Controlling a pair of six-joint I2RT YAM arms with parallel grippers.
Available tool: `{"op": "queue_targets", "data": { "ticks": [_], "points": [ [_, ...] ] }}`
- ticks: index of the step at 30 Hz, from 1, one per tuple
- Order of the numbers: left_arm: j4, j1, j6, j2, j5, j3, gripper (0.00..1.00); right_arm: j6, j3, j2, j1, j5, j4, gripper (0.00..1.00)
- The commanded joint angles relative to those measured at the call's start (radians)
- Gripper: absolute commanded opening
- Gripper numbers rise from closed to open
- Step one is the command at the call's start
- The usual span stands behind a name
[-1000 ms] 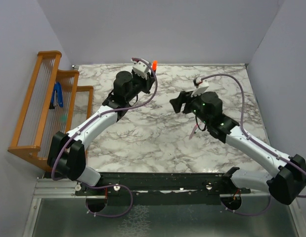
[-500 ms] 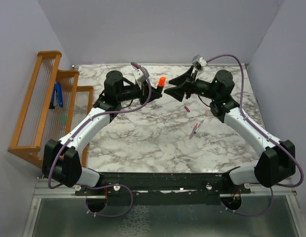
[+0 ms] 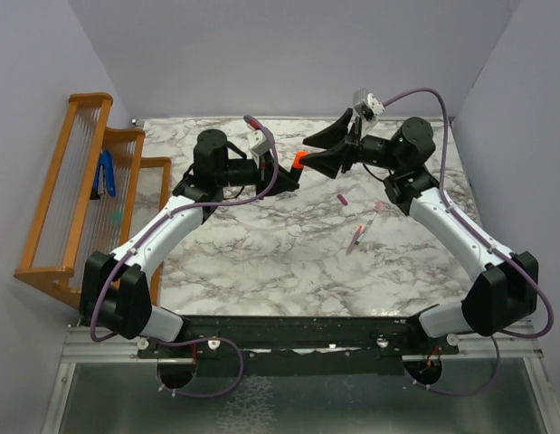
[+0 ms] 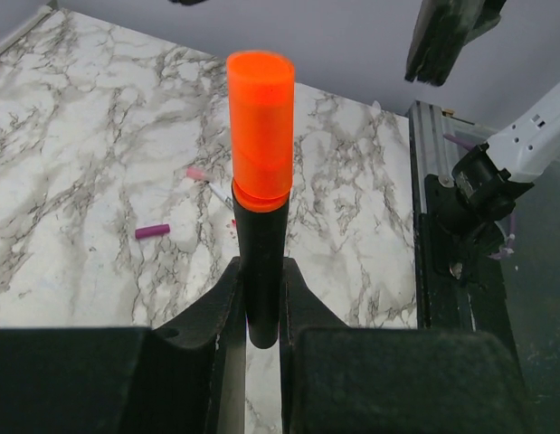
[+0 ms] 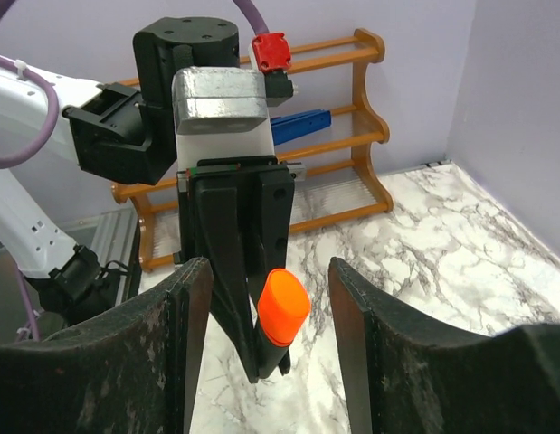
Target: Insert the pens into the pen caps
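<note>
My left gripper [image 3: 285, 170] [image 4: 260, 303] is shut on the short black marker [image 4: 261, 258], held above the table's far middle. An orange cap [image 3: 298, 160] [image 4: 260, 127] [image 5: 283, 306] sits on the marker's free end. My right gripper [image 3: 310, 154] [image 5: 270, 298] faces it, open. The orange end sits between its two fingers, closer to the right one, with a gap on both sides. On the table lie a magenta cap [image 3: 343, 198] [image 4: 153, 231] and thin pale pens [image 3: 355, 240], with a small pale pink piece [image 3: 378, 206] beside them.
A wooden rack [image 3: 80, 181] [image 5: 352, 136] stands along the left edge, with a blue-handled tool [image 3: 106, 174] [image 5: 302, 125] in it. Grey walls close in the table at the back and on both sides. Both arms reach over the far half of the marble top.
My right arm swung up from the table's middle to the far side and now faces the left gripper. The left gripper turned the marker towards it. The right jaws closed in slightly.
</note>
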Motion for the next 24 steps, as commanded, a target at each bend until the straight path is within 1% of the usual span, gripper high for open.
{"op": "queue_targets", "data": {
  "ticks": [1, 7, 15, 24],
  "points": [
    [0.033, -0.001, -0.013, 0.008, 0.049, 0.016, 0.0, 0.015, 0.022, 0.03, -0.004, -0.043, 0.029, 0.58],
    [0.045, -0.005, -0.022, 0.012, 0.05, 0.019, 0.0, 0.025, 0.026, 0.05, -0.005, -0.058, 0.036, 0.56],
    [0.049, -0.016, -0.021, 0.025, 0.039, 0.027, 0.0, 0.046, 0.038, 0.07, -0.003, -0.085, 0.047, 0.5],
    [0.048, -0.023, -0.015, 0.03, 0.021, 0.029, 0.0, 0.042, 0.059, 0.087, -0.003, -0.11, 0.016, 0.28]
  ]
}}
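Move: Just below the right fingertips stands the orange pen cap, already on the black pen that the left hand holds upright: some 4 cm below the right hand point, 2 cm to its left and about 1 cm ahead. From the left hand the orange cap is roughly 6 cm up, 2 cm forward and 1 cm right. On the table, about 38 cm below the right hand, lie the purple cap, 17 cm ahead and 12 cm right, and the red-tipped pen, 4 cm ahead and 14 cm right. Sinking about 2 cm and edging roughly 1 cm left, the right hand brings its open fingers down around the upper part of the orange cap, then closes them to about half their starting gap, one finger on each side. Whether the pads touch can't be told. The left hand keeps its grip on the black pen and holds it almost still. ##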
